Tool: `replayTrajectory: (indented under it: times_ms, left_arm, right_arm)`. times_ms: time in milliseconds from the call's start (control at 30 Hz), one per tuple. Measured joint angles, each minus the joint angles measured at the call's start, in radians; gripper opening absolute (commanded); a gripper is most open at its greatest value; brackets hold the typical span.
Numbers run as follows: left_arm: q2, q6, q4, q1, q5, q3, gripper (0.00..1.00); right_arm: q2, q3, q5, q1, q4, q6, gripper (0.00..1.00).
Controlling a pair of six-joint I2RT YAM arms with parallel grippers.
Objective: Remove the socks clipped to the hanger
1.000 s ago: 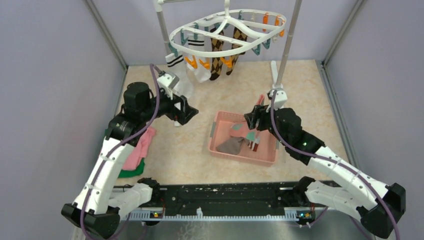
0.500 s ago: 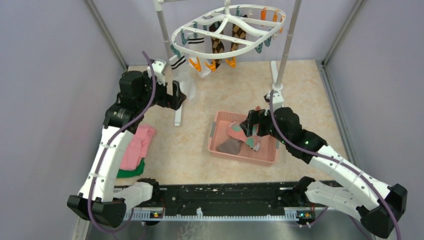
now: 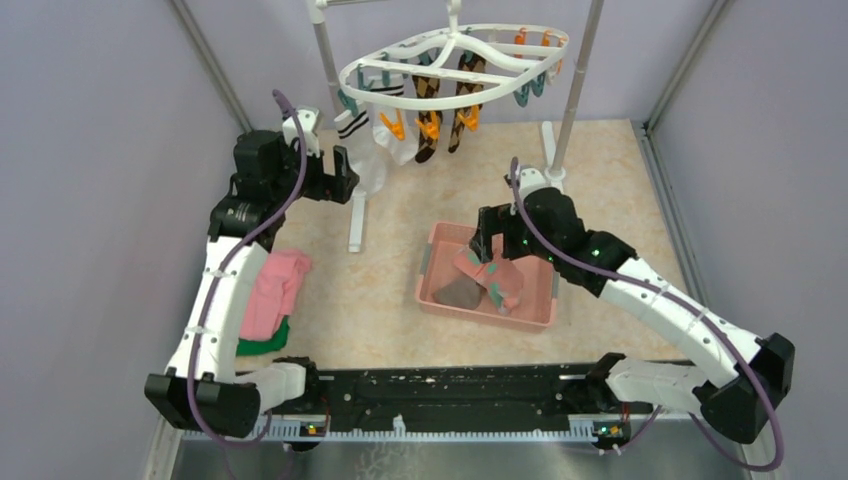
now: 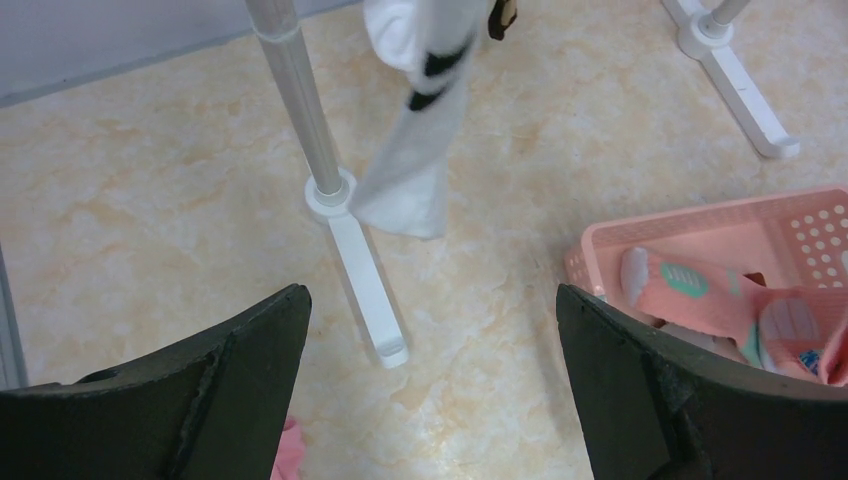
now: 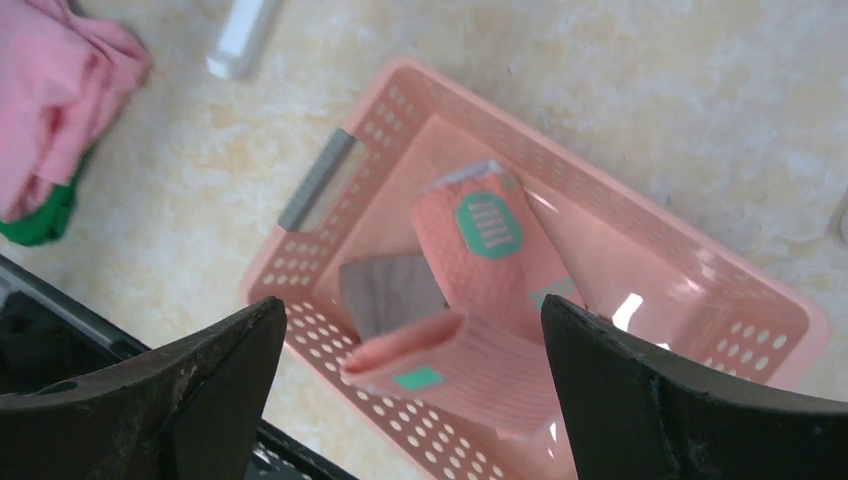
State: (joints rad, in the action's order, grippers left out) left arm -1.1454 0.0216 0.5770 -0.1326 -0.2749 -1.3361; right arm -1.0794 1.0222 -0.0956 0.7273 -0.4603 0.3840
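Note:
The white oval hanger (image 3: 452,40) hangs at the back with orange and teal clips. A white black-striped sock (image 3: 366,152) and a brown argyle pair (image 3: 430,115) hang clipped to it. My left gripper (image 3: 345,172) is open and empty, just left of the striped sock, which shows ahead in the left wrist view (image 4: 415,160). My right gripper (image 3: 488,238) is open and empty over the pink basket (image 3: 540,318). Inside the basket lie pink teal-spotted socks (image 5: 480,240) and a grey-brown sock (image 5: 385,290).
The rack's left pole (image 4: 295,90) and its white foot (image 4: 365,290) stand right by the striped sock. The right pole (image 3: 572,95) stands behind the basket. Folded pink and green cloths (image 3: 272,295) lie at the left. Grey walls close in both sides.
My left gripper has moved back and left, up beside the striped sock. The pink sock under my right gripper now lies in the basket. The hanger has swung slightly.

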Motion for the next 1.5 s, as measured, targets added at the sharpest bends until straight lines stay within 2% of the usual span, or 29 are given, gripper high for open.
replayTrajectory:
  times_ms: [100,167,367,433,533,667,767,1067,1267,1500]
  left_arm:
    - [-0.063,0.004,-0.039,0.022,-0.017,-0.012,0.98]
    - [-0.096,0.007,-0.061,0.035,-0.038,-0.012,0.92]
    - [-0.124,0.013,-0.166,0.054,-0.159,-0.01,0.87]
    - [-0.126,0.007,-0.209,0.054,-0.209,-0.01,0.81]
    - [-0.146,-0.003,-0.264,0.054,-0.29,-0.011,0.64]
    - [-0.214,-0.018,-0.29,0.054,-0.362,-0.027,0.31]
    - [-0.246,-0.021,-0.287,0.054,-0.393,-0.027,0.16]
    - [-0.206,-0.103,-0.316,0.04,-0.494,-0.013,0.15]
    - [-0.159,-0.205,-0.358,-0.04,-0.478,0.02,0.15]
    - [-0.216,-0.294,-0.355,-0.111,-0.41,-0.015,0.14]
  right_arm:
    - [-0.045,0.005,0.003,0.0,-0.074,-0.013,0.99]
    - [-0.045,0.004,0.0,0.0,-0.11,-0.017,0.99]
    - [0.06,-0.013,0.012,0.0,-0.081,-0.017,0.99]
    - [0.075,-0.014,0.023,0.0,-0.046,-0.024,0.99]
    - [0.076,-0.023,0.04,0.0,0.012,-0.047,0.99]
    - [0.086,-0.069,0.065,0.0,0.11,-0.082,0.99]
    - [0.105,-0.122,0.094,0.0,0.196,-0.105,0.99]
    - [0.09,-0.203,0.117,0.026,0.441,-0.182,0.99]
    - [-0.033,-0.201,0.078,0.103,0.613,-0.269,0.99]
    - [-0.229,-0.116,0.019,0.135,0.797,-0.361,0.99]
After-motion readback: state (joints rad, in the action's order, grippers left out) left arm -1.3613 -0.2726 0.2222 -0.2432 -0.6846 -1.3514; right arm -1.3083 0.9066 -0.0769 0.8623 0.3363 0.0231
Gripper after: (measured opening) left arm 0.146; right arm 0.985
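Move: The striped white sock is about 8 cm ahead of my left hand, 3 cm right and slightly lower. Its green clip is 8 cm straight ahead and 7 cm up; the other white sock is roughly 16 cm ahead and 9 cm right, with the nearer argyle sock about 18 cm ahead and 16 cm right. From my right hand, the striped sock lies about 17 cm ahead, 22 cm left and 7 cm up; the basket is 20 cm below, 3 cm ahead and 2 cm right. I reach my left hand forward about 5 cm and to the right, close its fingers on the striped white sock just under the green clip, then draw the pinched sock further right and a little back, turning clockwise. My open right hand dips briefly over the basket, then swings about 10 cm left, up and forward towards that sock, its fingers tipping up some 30 degrees. ##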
